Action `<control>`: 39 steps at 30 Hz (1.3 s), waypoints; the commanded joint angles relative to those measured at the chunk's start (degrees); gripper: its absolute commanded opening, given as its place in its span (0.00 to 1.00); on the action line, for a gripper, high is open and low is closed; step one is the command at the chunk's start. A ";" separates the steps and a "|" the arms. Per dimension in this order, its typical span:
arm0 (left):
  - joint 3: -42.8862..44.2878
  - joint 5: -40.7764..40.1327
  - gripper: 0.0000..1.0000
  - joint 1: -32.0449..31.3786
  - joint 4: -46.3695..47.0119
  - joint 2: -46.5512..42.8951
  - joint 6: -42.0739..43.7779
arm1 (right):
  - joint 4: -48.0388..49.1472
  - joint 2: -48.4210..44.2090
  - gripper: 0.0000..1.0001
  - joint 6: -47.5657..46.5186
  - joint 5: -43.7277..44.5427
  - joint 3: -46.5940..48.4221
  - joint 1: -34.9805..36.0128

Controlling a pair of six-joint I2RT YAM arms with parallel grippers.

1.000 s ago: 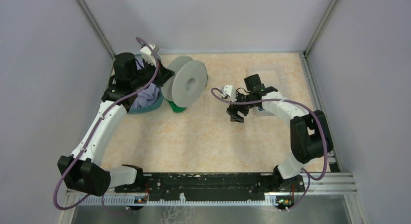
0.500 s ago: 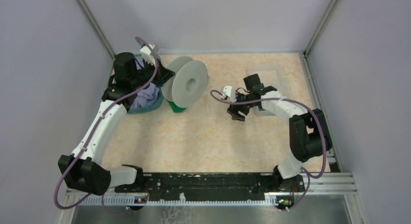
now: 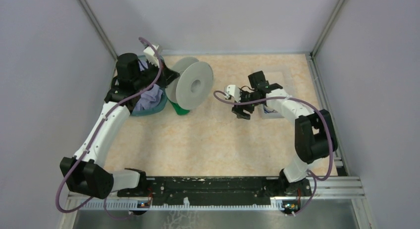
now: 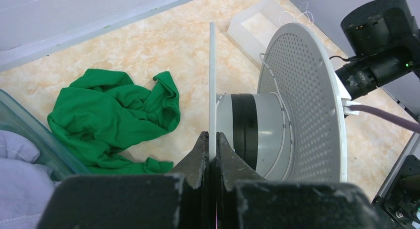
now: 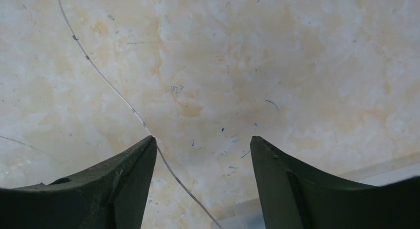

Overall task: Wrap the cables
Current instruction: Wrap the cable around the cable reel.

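Observation:
My left gripper is shut on the thin white rim of the near flange of a pale-grey spool, which is held up off the table at the far left. A hair-thin whitish cable lies round the spool's hub. The same kind of thin cable runs slack across the marbled tabletop in the right wrist view and passes just beside a fingertip of my right gripper. My right gripper hovers open over it, nothing between the jaws; from above it sits right of the spool. No dark blue cable shows clearly.
A crumpled green cloth lies below the spool. A teal bin with lavender cloth stands under the left arm. A shallow clear tray lies at the far right, under the right arm. Grey walls close in on three sides.
My right gripper has shifted a little toward the far side and its jaws have narrowed slightly. The left arm and spool have stayed put.

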 commanded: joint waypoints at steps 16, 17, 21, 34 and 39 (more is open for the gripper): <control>3.26 -7.36 0.00 0.51 3.23 0.53 -1.36 | 0.16 2.54 0.25 3.55 -2.67 -3.25 3.52; 3.40 -8.55 0.00 0.51 3.36 0.56 -1.67 | 0.49 2.40 0.19 4.65 -2.57 -3.79 4.77; 3.54 -11.24 0.00 0.56 4.14 0.37 -3.44 | 2.01 -1.03 0.00 9.56 -3.55 -6.23 9.14; 3.81 -9.79 0.00 0.69 4.95 -2.13 -10.71 | 6.40 -6.51 0.00 21.27 -1.77 -7.80 20.66; 3.01 -12.90 0.00 1.03 5.70 -2.76 -13.30 | 5.61 -6.22 0.00 23.04 -2.01 -6.36 25.42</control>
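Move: Back of the right hand by about 3 cm, level sideways and some 4 cm below, the thin cable crosses near the rear finger. The reel already hangs from the left hand, its middle roughly 7 cm to that hand's right, level fore-and-aft and 6 cm below; from the right hand it is 10 cm ahead, 25 cm left and 16 cm higher. The clear box lies 12 cm ahead and 18 cm right of the right hand, 3 cm lower. From the left hand, the cable is about 15 cm back, 28 cm right and 27 cm down. Dipping about 5 cm and easing back, the right hand shuts its open fingers on the cable, then draws it back towards the bases and to the left, some 13 cm back and 9 cm left in all, rising a little and tilting about 15 degrees. The left hand keeps its pinch on the reel's near flange, shifts 3 cm forward-left and turns it some 15 degrees counter-clockwise. ##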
